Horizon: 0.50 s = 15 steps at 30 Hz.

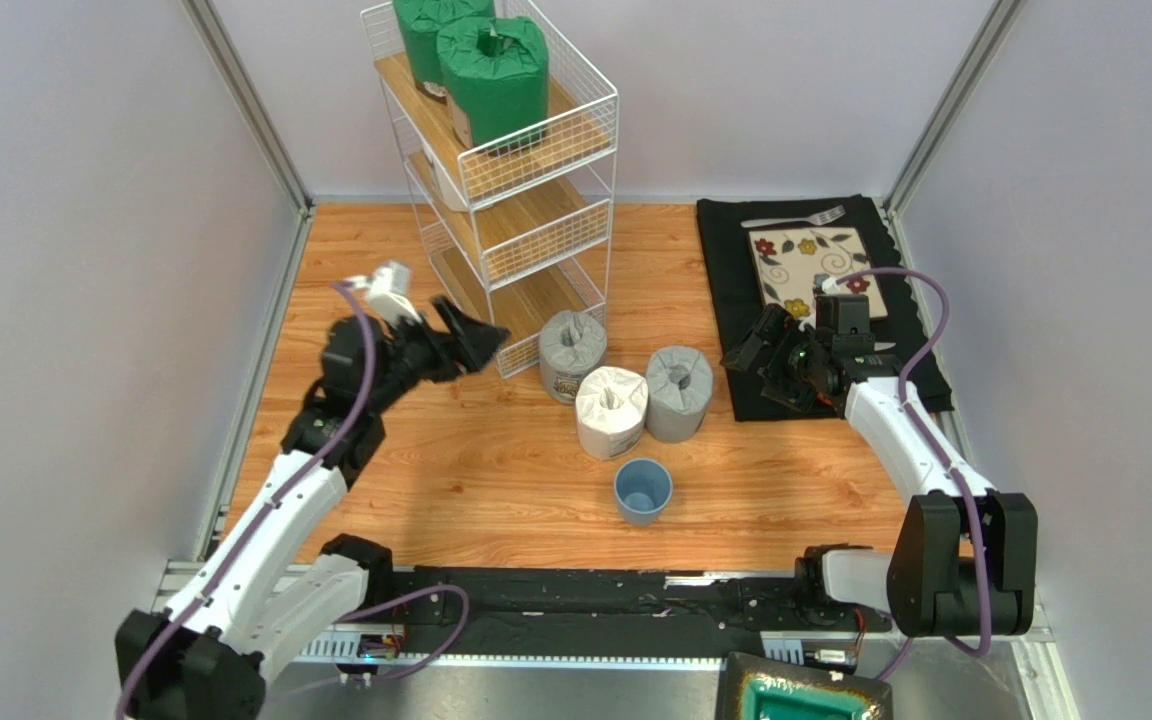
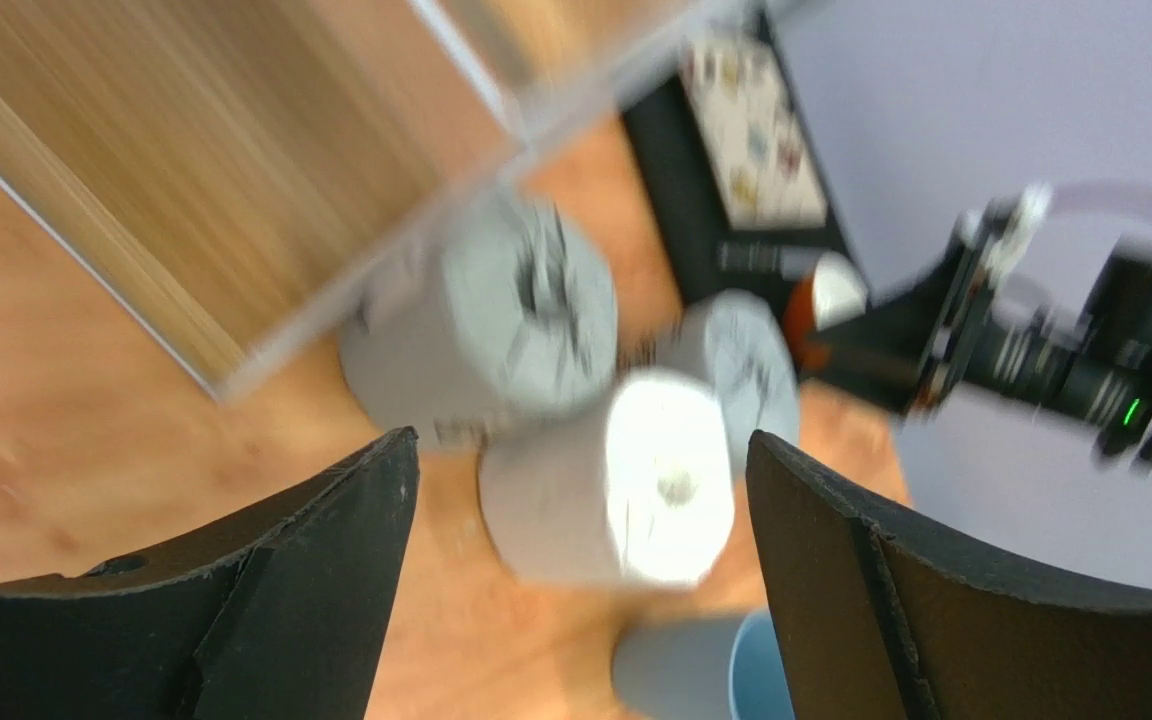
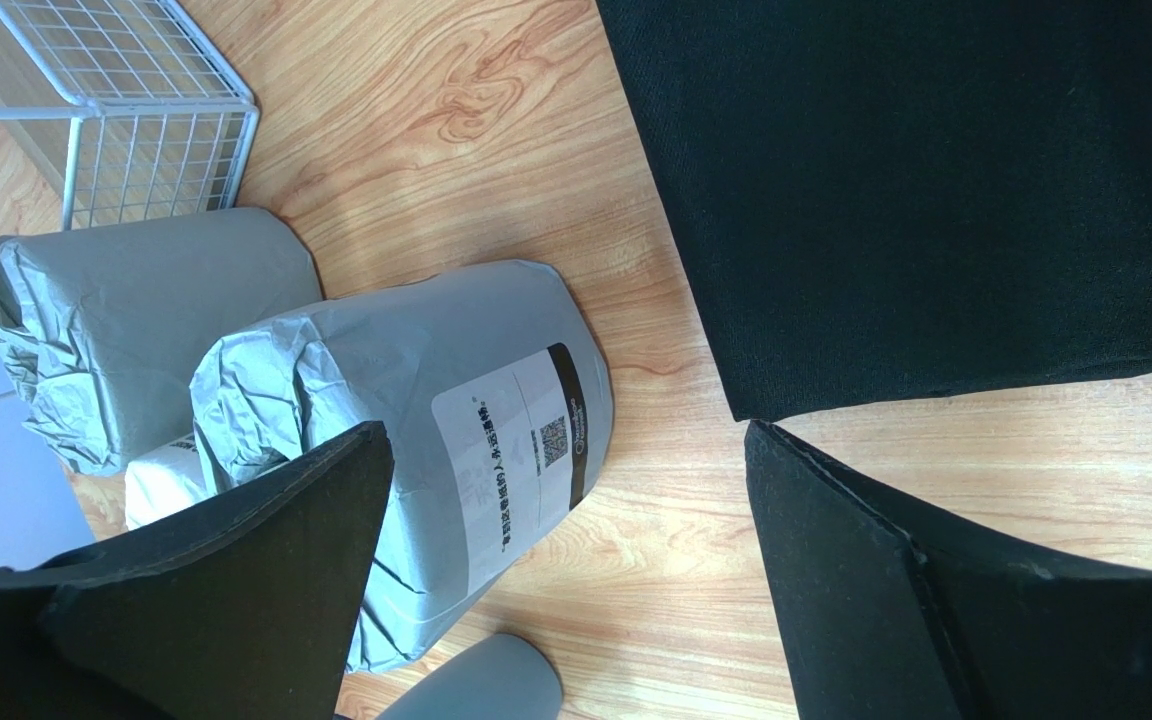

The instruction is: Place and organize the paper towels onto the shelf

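Observation:
The shelf is a tall white wire rack at the back, with two green paper towels on its top tier. On the table in front of it stand a grey roll, a white roll and a second grey roll. My left gripper hangs open at the shelf's lower left corner, empty. In the blurred left wrist view, its fingers frame the white roll from a distance. My right gripper is open and empty, just right of the grey roll, at the mat's edge.
A small blue cup stands in front of the rolls. A black mat with a floral plate lies at the right. Grey walls close in the left, right and back sides.

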Each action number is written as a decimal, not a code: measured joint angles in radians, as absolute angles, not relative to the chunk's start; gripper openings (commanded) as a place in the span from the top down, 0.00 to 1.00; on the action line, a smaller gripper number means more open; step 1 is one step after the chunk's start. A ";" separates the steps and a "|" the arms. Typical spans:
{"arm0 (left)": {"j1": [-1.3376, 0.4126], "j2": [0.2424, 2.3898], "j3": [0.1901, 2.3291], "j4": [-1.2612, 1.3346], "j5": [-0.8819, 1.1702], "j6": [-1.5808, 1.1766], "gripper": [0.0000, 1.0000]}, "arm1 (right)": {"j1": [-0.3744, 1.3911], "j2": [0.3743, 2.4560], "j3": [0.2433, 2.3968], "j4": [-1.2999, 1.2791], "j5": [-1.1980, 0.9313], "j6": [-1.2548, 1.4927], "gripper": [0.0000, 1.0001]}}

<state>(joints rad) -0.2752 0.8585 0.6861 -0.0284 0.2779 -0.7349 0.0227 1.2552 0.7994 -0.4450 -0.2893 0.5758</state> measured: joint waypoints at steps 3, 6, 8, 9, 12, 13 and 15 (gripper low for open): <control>-0.453 0.872 0.607 -0.065 0.196 -0.719 0.11 | 0.023 1.255 0.799 -0.445 -0.289 0.576 0.09; -0.518 0.891 0.548 -0.076 0.147 -0.720 0.11 | 0.023 1.254 0.799 -0.445 -0.289 0.576 0.09; -0.534 0.916 0.537 -0.075 0.120 -0.723 0.10 | 0.023 1.253 0.799 -0.446 -0.289 0.576 0.09; -0.543 0.934 0.537 -0.065 0.113 -0.724 0.10 | 0.023 1.251 0.799 -0.446 -0.289 0.576 0.09; -0.565 0.991 0.539 -0.015 0.113 -0.728 0.10 | 0.023 1.245 0.799 -0.446 -0.289 0.576 0.09; -0.572 1.011 0.542 -0.002 0.116 -0.730 0.09 | 0.023 1.244 0.799 -0.446 -0.289 0.576 0.09; -0.585 1.045 0.550 0.020 0.123 -0.732 0.09 | 0.023 1.242 0.799 -0.446 -0.289 0.576 0.09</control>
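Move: The white paper towel roll stands about 15 cm to the left hand's right, 5 cm back and 20 cm below it. The near grey roll is 11 cm right and 2 cm ahead, the far grey roll 23 cm right and 3 cm back, both similarly low; the blue cup is 19 cm right, 13 cm back and 21 cm below. From the right hand the white roll lies some 17 cm left, 5 cm back and 5 cm below. The open left hand drops about 11 cm, shifting some 7 cm right and slightly back towards the white roll. ##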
